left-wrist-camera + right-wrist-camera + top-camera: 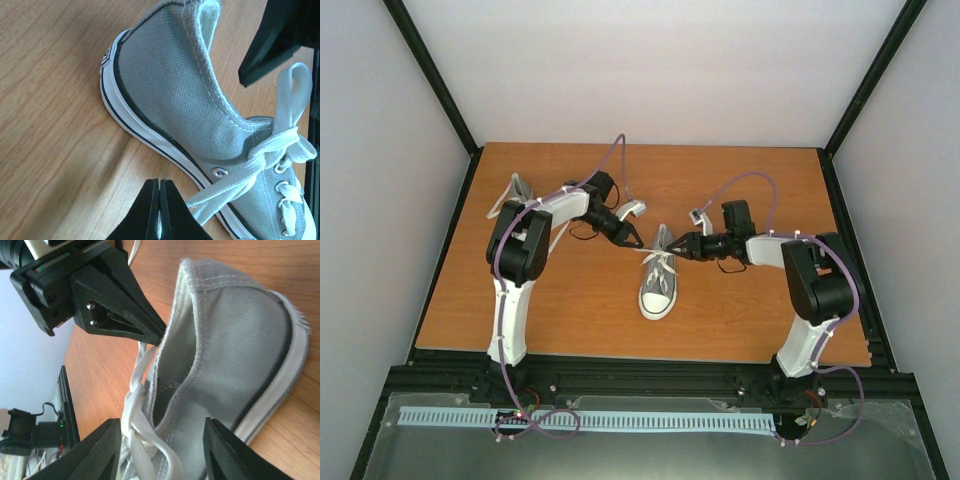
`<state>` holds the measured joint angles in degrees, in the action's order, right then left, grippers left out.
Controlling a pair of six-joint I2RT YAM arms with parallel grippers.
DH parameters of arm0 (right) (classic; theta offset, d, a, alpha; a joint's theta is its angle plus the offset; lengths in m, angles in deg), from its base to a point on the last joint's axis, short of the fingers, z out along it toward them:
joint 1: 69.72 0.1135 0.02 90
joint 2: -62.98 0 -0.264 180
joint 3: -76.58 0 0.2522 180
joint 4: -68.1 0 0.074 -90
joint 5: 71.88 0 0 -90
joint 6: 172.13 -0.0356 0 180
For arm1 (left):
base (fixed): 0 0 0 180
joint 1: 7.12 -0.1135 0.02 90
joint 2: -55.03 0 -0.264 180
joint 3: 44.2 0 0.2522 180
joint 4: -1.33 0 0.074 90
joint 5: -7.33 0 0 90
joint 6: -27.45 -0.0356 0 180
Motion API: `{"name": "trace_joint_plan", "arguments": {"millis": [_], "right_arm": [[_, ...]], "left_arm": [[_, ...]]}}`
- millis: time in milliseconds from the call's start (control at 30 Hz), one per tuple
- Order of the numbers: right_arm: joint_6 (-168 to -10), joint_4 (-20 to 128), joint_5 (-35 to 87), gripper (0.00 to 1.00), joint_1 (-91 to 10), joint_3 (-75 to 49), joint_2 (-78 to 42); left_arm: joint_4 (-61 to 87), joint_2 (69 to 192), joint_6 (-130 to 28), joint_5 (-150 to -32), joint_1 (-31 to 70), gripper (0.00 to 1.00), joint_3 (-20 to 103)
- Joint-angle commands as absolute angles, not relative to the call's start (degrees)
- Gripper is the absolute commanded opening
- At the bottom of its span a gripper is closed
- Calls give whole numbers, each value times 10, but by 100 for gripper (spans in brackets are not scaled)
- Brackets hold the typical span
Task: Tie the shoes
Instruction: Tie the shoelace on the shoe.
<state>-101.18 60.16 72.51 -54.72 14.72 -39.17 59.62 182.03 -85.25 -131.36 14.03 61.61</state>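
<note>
One grey shoe with a white toe cap lies mid-table, toe toward the arms. Its white laces are crossed in a loose knot over the tongue. My left gripper sits at the shoe's left side, shut on a lace end that shows white between its pads. My right gripper stands open at the shoe's right side. Its fingers straddle the ankle collar and the knot without gripping. The second shoe lies at the back left, partly hidden behind the left arm.
The wooden table is framed by black rails, with grey walls on both sides and behind. The two grippers face each other closely across the shoe's collar. The left gripper's body fills the upper left of the right wrist view.
</note>
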Motion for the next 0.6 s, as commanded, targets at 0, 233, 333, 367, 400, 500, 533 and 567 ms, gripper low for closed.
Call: {"name": "trace_joint_plan", "arguments": {"millis": [0,233,333,367,400,500,533,567], "right_arm": [[-992,587,753,40,-530,117,-414],[-948,515,715,4,-541,129,-386],[-951,511,715,3,-551,149,-369],[-947,504,715,3,-551,151,-365],[-945,499,717,3,-551,154,-364],[-932,483,715,3,-551,161,-360],[-929,477,714,3,-551,163,-358],[-925,473,713,3,-551,166,-355]], "left_arm": [[588,1800,-844,-1326,134,1,628],[595,1795,-848,-1320,134,1,621],[598,1794,-848,-1313,134,1,614],[597,1794,-849,-1310,134,1,612],[598,1794,-850,-1308,134,1,610],[598,1794,-850,-1298,135,1,609],[598,1794,-851,-1294,135,1,609],[598,1795,-850,-1292,134,1,609]]}}
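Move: Between the right hand's open fingers stands the white shoelace loop, its middle about 1 cm to the left, 1 cm back and 1 cm below. From that hand, the knot is roughly 2 cm left, 2 back and 3 down; the heel opening is 3 cm ahead and 2 left, the toe cap 11 cm back and 3 left, both lower. The loop lies some 5 cm right of the left hand, 1 cm back and 2 above. Easing about 1 cm farther left over the shoe's laces, the right hand shuts its half-open fingers and pinches the shoelace loop, then draws it right and back towards the toe end, some 2 cm each way, sinking about 1 cm. The left hand stays almost still, its shut fingers keeping their hold on the lace at the shoe's left side. ##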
